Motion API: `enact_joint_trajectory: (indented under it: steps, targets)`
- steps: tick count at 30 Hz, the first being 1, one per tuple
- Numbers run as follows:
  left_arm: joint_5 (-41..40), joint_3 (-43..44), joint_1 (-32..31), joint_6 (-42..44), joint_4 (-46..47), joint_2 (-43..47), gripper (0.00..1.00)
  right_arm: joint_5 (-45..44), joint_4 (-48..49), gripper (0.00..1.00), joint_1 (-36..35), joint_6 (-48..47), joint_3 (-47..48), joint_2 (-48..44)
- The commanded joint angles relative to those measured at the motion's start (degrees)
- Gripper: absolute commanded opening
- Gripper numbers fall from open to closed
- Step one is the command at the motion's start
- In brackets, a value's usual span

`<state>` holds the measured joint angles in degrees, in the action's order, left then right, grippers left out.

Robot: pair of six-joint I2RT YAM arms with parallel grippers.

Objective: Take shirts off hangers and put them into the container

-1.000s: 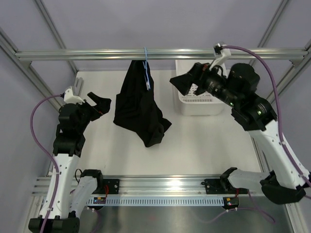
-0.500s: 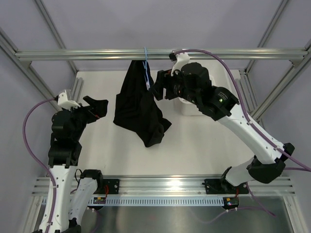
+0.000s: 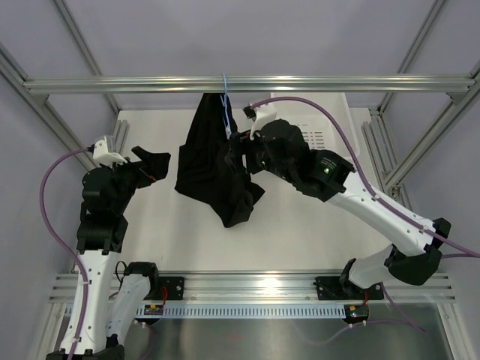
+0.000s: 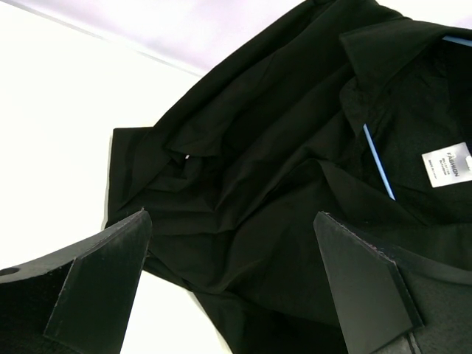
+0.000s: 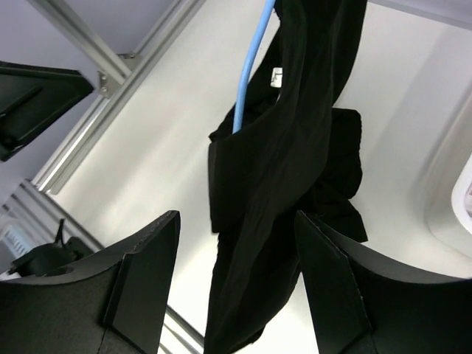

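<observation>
A black shirt (image 3: 210,169) hangs from a light-blue hanger (image 3: 226,112) hooked on the overhead rail, its lower part bunched and drooping toward the table. My right gripper (image 3: 238,154) is at the shirt's right side, open. In the right wrist view the shirt (image 5: 295,147) and hanger (image 5: 247,74) hang just beyond the spread fingers of that gripper (image 5: 236,280). My left gripper (image 3: 154,161) is open a short way left of the shirt. Its wrist view shows the shirt (image 4: 280,184), the hanger (image 4: 377,158) and a white neck label (image 4: 446,164). The white container (image 3: 322,135) is partly hidden behind my right arm.
An aluminium rail (image 3: 337,81) crosses the top of the cell, with slanted frame posts at both sides. The white table (image 3: 300,225) lies under the shirt. The container's rim (image 5: 453,199) shows at the right edge of the right wrist view.
My right arm has swung left from over the container to the shirt's right side, and its jaws have narrowed somewhat. The left gripper has barely shifted. The shirt hangs as before.
</observation>
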<state>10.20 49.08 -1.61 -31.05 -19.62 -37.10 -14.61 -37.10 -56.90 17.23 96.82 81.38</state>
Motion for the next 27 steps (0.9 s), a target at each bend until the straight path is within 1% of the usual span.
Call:
enact_joint_trajectory:
  steps: [1, 5, 7, 20, 22, 23, 24, 25, 27]
  targets:
    - [2.81, 0.31, 0.20, -0.06, 2.39, 1.06, 0.99, -6.99, 2.03, 0.70, -0.75, -3.34, 2.50, 3.42]
    - [2.81, 0.23, 0.11, -0.15, 2.74, 1.60, 0.99, -11.92, 3.00, 0.64, -1.10, -5.10, 3.73, 5.71]
    - [3.42, 0.05, 0.11, -0.15, 2.83, 1.33, 0.99, -14.64, 3.00, 0.64, -1.28, -6.07, 4.43, 6.50]
    - [5.62, -3.46, 0.11, -1.65, 7.04, -0.08, 0.99, -15.62, 2.03, 0.65, -4.00, -7.65, 8.83, 6.24]
    - [5.28, -3.90, 0.11, -1.91, 7.40, 0.01, 0.99, -16.33, 1.60, 0.63, -3.92, -7.74, 9.53, 7.38]
    - [5.19, -3.99, 0.11, -1.91, 7.49, -0.07, 0.99, -16.50, 1.07, 0.61, -4.00, -7.92, 10.23, 7.91]
    - [4.31, -3.90, 0.11, -1.82, 7.31, -0.08, 0.99, -16.85, 1.15, 0.53, -4.00, -7.74, 10.50, 8.35]
    - [3.78, -3.73, 0.20, -1.91, 7.05, -0.08, 0.99, -16.68, 1.42, 0.32, -3.92, -7.66, 10.41, 8.44]
    - [2.38, -3.03, 0.11, -1.74, 6.00, 0.10, 0.99, -17.11, 1.77, 0.15, -4.00, -7.48, 10.41, 8.53]
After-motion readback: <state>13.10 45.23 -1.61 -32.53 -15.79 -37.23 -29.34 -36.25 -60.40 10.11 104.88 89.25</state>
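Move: The black shirt's shoulder cloth, at the lower end of the blue hanger, is about 4 cm ahead of the right hand, 2 cm to its left and level with it. The hanger's tip is some 3 cm above that cloth, and the rail runs about 8 cm ahead of the hand and 20 cm above. The container lies some 17 cm ahead, 21 cm right and 28 cm below. From the left hand the shoulder cloth is about 3 cm ahead, 17 cm right and 5 cm higher. Forward and down in one dip, about 5 cm, the right hand goes in towards the shirt under the hanger's lower end, then rises again by nearly as much and eases back slightly. Its fingers tip up and swing clockwise, roughly 15 degrees in all. Only at the very end do the part-open fingers shut most of the way, pinching the shirt's cloth just below the hanger tip. ##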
